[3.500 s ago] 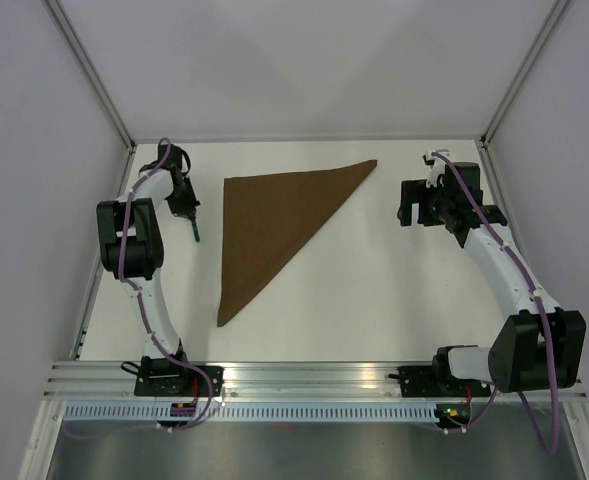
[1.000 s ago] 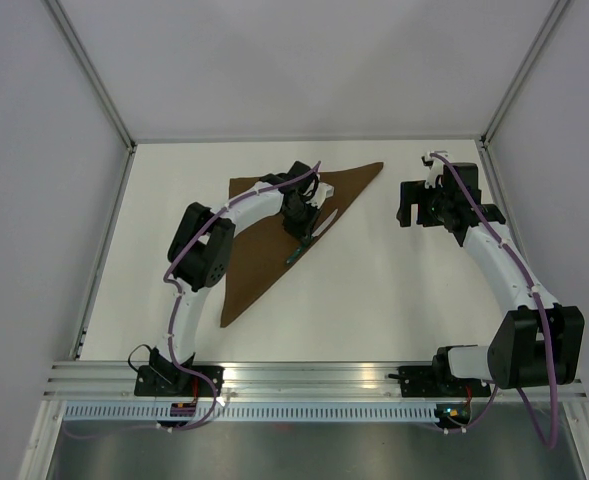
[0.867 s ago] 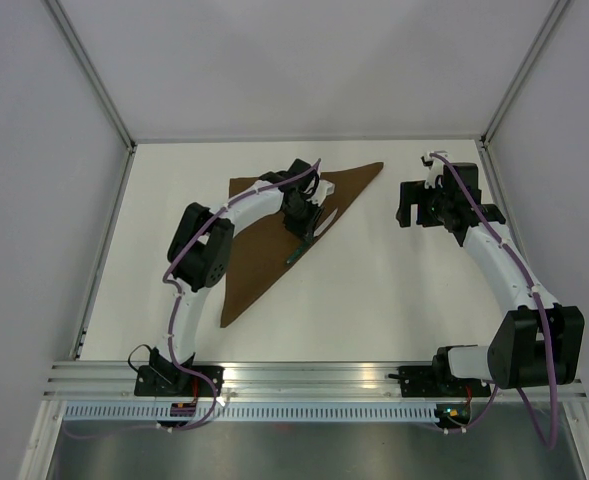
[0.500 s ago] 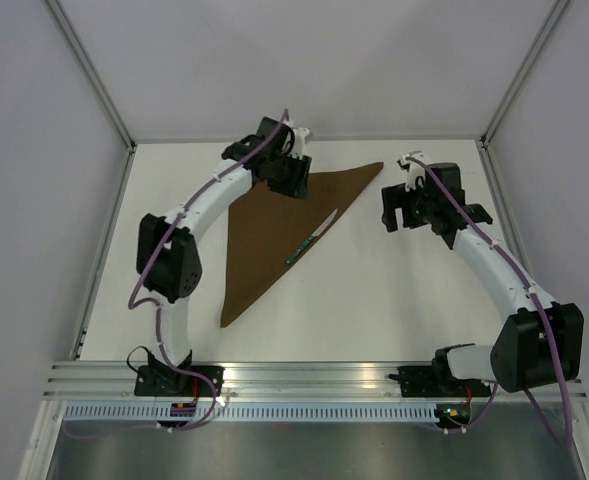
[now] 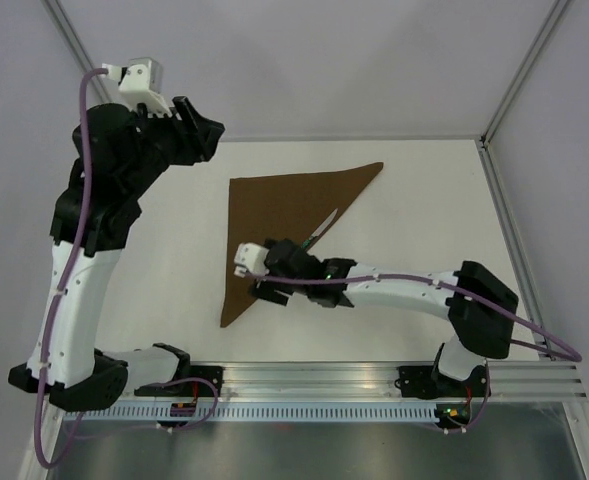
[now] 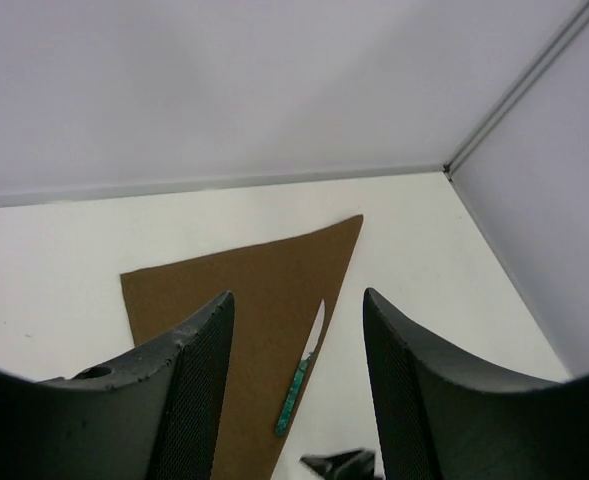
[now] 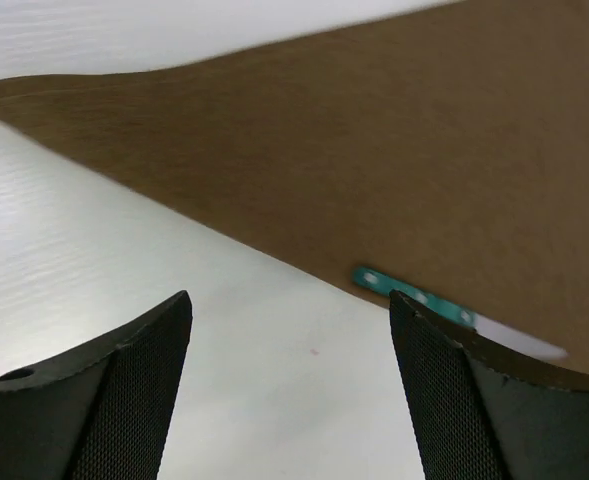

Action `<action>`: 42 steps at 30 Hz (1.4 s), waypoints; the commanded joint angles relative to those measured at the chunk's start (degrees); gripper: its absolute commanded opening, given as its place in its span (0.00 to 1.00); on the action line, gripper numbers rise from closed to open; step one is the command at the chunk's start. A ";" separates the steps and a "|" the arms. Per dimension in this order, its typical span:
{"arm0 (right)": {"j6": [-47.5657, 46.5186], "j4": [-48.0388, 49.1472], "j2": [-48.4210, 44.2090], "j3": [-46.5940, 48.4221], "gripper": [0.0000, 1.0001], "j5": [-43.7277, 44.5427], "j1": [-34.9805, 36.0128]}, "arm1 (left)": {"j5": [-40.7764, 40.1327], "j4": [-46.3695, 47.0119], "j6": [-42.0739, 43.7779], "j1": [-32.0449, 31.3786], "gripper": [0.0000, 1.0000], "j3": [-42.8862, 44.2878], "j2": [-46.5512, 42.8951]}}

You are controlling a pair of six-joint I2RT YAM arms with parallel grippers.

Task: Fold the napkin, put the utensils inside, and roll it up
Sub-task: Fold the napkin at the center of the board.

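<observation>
The dark brown napkin (image 5: 274,210) lies folded into a triangle on the white table; it also shows as the napkin (image 6: 224,310) in the left wrist view and as the napkin (image 7: 374,140) in the right wrist view. A knife (image 5: 323,223) with a green handle rests along its diagonal edge, its handle end partly under my right arm. The knife (image 6: 296,388) sits far below my left gripper (image 6: 296,300), which is open, empty and raised high at the back left (image 5: 202,135). My right gripper (image 5: 264,273) reaches low across the napkin's long edge. It is open (image 7: 289,310), with the knife handle (image 7: 406,294) by its right finger.
Grey walls with metal corner posts (image 5: 99,85) enclose the table on three sides. The aluminium base rail (image 5: 304,375) runs along the near edge. Bare white tabletop (image 5: 424,210) lies right of the napkin.
My left gripper opened, left the knife on the napkin's diagonal edge and rose to the back left. My right arm swung from the right side across to the napkin's long edge.
</observation>
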 commanded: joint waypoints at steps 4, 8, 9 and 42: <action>-8.32 8.81 7.62 3.14 0.85 7.53 11.14 | -4.79 -3.48 -3.28 0.32 0.60 -1.55 -2.79; -10.34 13.55 12.01 3.32 0.84 8.59 15.80 | -5.50 -3.48 -3.20 0.32 0.60 -3.13 -4.46; -10.69 14.17 12.71 3.32 0.84 8.67 16.42 | -5.76 -3.57 -3.19 0.32 0.60 -3.40 -5.07; -15.01 25.08 26.70 7.27 0.47 14.21 20.65 | -4.97 -4.19 -0.91 0.32 0.58 -6.39 -6.13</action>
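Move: The napkin's near-left corner lies about 15 cm to the right gripper's left, 11 cm back towards the base and roughly 12 cm below. The knife's middle is some 10 cm ahead of that gripper and 6 cm to its right, also 12 cm down; the napkin's far-left corner is 25 cm ahead and 15 cm left, equally low. For the idle left gripper, high above the table, the near-left corner is 20 cm back, 5 cm left, 48 cm down. Bring the right gripper left about 13 cm while drawing it back and lowering it some 9 cm each, in to the napkin's near-left corner. Swing it counter-clockwise about 20 degrees with the tips lifting to a flatter slant; once nearly there, slow down and narrow the open fingers to around half. Let the left hand settle a few centimetres left, down and back, well clear. ##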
